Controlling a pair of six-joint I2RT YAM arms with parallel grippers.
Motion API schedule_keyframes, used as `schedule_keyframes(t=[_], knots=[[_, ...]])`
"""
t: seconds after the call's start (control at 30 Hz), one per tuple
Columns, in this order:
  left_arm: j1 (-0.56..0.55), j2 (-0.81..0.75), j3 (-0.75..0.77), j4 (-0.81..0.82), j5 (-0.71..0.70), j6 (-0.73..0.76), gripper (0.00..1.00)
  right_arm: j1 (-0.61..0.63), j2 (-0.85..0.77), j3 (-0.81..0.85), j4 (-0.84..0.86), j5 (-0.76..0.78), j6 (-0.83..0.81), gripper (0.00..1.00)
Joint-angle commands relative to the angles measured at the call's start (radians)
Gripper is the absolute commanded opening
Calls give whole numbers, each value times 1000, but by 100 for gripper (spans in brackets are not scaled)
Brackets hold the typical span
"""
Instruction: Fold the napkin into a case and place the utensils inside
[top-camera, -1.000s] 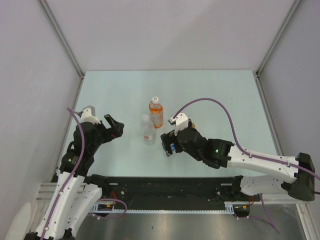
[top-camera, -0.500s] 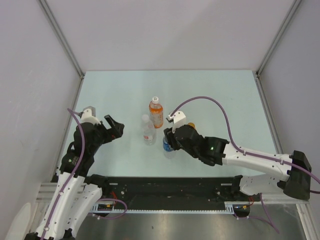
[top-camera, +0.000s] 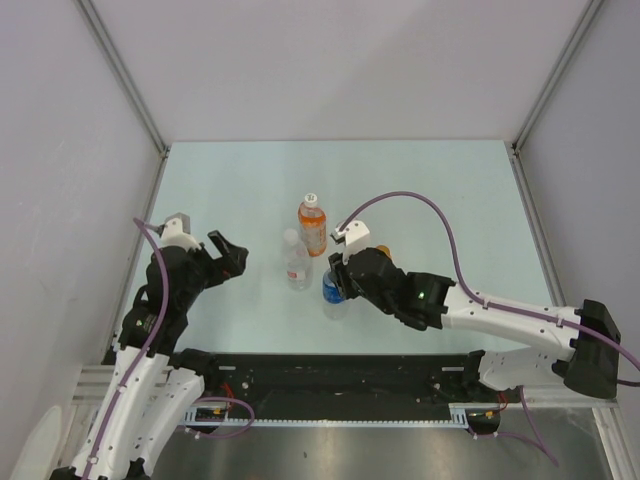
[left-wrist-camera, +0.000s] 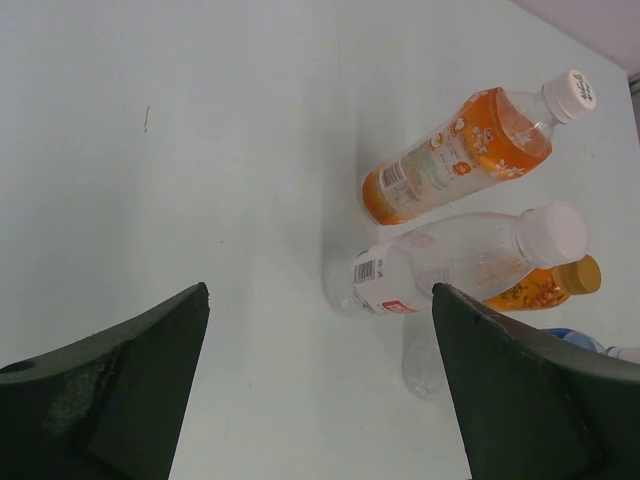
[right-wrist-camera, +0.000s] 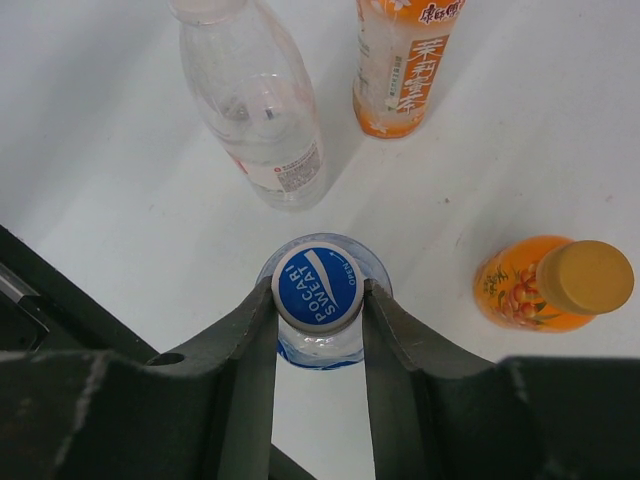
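Observation:
No napkin and no utensils are in view. My right gripper (right-wrist-camera: 318, 300) is shut on the neck of an upright clear bottle with a blue cap (right-wrist-camera: 318, 286), one finger on each side just under the cap. From above, that bottle (top-camera: 331, 293) stands near the table's front middle, under my right gripper (top-camera: 337, 283). My left gripper (top-camera: 232, 257) hovers at the left, open, with nothing between its fingers (left-wrist-camera: 120, 380). It points toward the group of bottles.
A tall orange drink bottle (top-camera: 313, 225) with a white cap and a clear bottle (top-camera: 296, 260) stand just left of the held one. A small orange bottle with a gold cap (right-wrist-camera: 555, 285) stands to its right. Grey walls enclose the pale green table (top-camera: 450, 190).
My right gripper has slid forward around the blue-capped bottle and closed on its neck. The left arm has stayed where it was.

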Motion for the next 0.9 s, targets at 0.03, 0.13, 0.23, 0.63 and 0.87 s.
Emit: schedule_keyframes(t=[0.03,0.13,0.23,0.63,0.87], knots=[[-3,-9,32,-8,-8,16,97,8,-29,34,8,27,4,0],[-3,-11,75,-26,-18,27,96,23,-86,34,0,42,3,0],[-3,0,176,-69,-34,46,96,32,-182,44,-32,41,19,0],[-33,234,595,182,599,15,100,-35,-405,232,-181,-45,90,0],[-468,400,678,195,511,179,100,-300,-431,288,-172,-415,194,0]])
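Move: Between the right hand's fingers is the blue-labelled bottle's cap, already pinched; the standing bottle's middle lies about 9 cm straight below. From the bottle, the clear bottle stands some 7 cm farther out and 9 cm left, the tall orange bottle 16 cm out and 6 cm left, the small orange bottle 8 cm out and 10 cm right. From the left hand, the blue-labelled bottle lies about 23 cm right, 4 cm back and 10 cm below. Lifting the blue-labelled bottle by its cap, the right hand rises about 20 cm and drifts roughly 9 cm right, rolling some 30 degrees so the bottle's bottom swings left; its grip stays shut. The left hand, empty and wide open, also rises well over 20 cm, then sweeps right towards the lifted bottle, tipping its fingers up and turning clockwise. ##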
